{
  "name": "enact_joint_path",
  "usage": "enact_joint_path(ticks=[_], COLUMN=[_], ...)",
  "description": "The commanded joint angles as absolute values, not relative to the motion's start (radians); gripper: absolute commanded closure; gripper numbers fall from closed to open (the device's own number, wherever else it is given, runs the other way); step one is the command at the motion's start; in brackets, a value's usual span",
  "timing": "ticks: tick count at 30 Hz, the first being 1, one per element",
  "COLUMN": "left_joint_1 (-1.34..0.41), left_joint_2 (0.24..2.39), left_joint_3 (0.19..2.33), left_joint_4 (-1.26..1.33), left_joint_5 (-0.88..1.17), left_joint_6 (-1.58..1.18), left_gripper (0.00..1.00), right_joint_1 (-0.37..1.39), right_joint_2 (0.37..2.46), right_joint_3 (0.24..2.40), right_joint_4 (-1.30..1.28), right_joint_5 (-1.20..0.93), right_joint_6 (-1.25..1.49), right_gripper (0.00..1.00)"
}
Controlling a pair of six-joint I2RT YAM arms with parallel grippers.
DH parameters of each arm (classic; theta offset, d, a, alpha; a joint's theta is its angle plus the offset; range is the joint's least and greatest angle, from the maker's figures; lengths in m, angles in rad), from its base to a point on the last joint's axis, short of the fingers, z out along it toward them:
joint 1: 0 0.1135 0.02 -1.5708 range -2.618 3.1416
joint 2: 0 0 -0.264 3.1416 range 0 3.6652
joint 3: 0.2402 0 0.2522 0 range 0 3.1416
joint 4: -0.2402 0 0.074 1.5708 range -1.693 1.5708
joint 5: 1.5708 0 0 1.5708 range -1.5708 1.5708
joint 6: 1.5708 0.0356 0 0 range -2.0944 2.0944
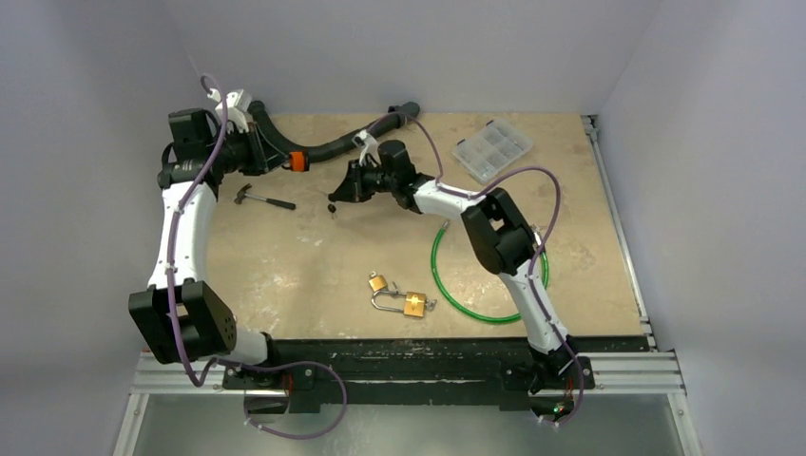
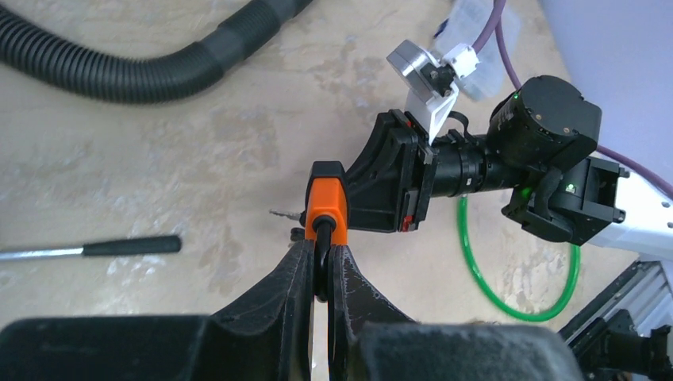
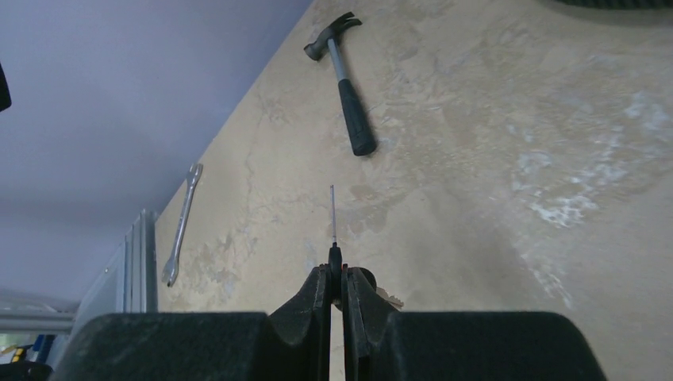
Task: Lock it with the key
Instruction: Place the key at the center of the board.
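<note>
My left gripper (image 2: 321, 274) is shut on the black shackle of an orange padlock (image 2: 327, 202) and holds it off the table; the lock also shows in the top view (image 1: 297, 160) just right of that gripper (image 1: 283, 159). My right gripper (image 3: 336, 287) is shut on the black head of a key (image 3: 333, 218), whose thin blade points straight ahead. In the top view the right gripper (image 1: 342, 188) is a short way right of and nearer than the orange lock, apart from it. In the left wrist view the key tip (image 2: 284, 213) shows just left of the lock.
A hammer (image 1: 264, 199) lies below the left gripper. A black hose (image 1: 333, 144) runs along the back. Two brass padlocks (image 1: 378, 282) (image 1: 414, 304) and a green ring (image 1: 447, 285) lie near the front. A clear compartment box (image 1: 491, 149) sits back right. A wrench (image 3: 181, 226) lies by the left wall.
</note>
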State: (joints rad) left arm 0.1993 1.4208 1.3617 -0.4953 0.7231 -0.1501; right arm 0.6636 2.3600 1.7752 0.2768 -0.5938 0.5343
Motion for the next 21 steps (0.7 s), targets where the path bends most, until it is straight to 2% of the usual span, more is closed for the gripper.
enact_joint_path(ticks=[1,10,14,17,21], left_joint_1=[0.237,0.256,0.256,0.256,0.253], left_joint_2=[1.411,1.458,1.532,1.593,1.663], left_joint_3=[1.439,1.487,1.517,1.560,1.612], left_joint_4=[-0.623,-0.826,-0.961,-1.057,-1.114], left_joint_5=[0.715,0.632,0.621,0.632,0.641], left_joint_6=[-0.023,0.264,0.425,0.566,0.682], left_gripper=[1.00,1.00,1.00,1.00,1.00], right_joint_1=[0.687,0.682,0.677,0.673,0.665], right_joint_2=[2.393,2.446,2.484,2.496,2.489], right_joint_3=[1.849,1.831,1.859,1.870,1.860], right_joint_4=[0.388,0.433,0.436,0.440,0.445], right_joint_5=[-0.598,-0.589,-0.598,-0.599,-0.602], right_joint_6=[0.607,0.606,0.591,0.588,0.593], right_gripper=[1.00,1.00,0.94,0.84,0.58])
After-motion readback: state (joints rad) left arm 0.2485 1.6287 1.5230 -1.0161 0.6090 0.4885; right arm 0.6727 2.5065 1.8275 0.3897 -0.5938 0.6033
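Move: My right hand is already holding the keys over bare board; the spot for them is almost straight below, about 8 cm down. The hammer lies some 19 cm to the left of it and 5 cm ahead, the black hose about 17 cm ahead and 3 cm left, the small padlock roughly 17 cm back and 10 cm right. From my left hand, still gripping the orange lock, the keys are about 9 cm right, level fore-and-aft and 17 cm lower. I lower the keys about 5 cm with my right hand, easing a couple of centimetres left on the way and then slightly forward, its attitude almost unchanged, and open the fingers part-way at the very end to let the keys go. Meanwhile my left hand keeps its grip on the orange lock and sinks about 9 cm, also drawing left and a little back while the wrist tips down, rolls and turns clockwise. ##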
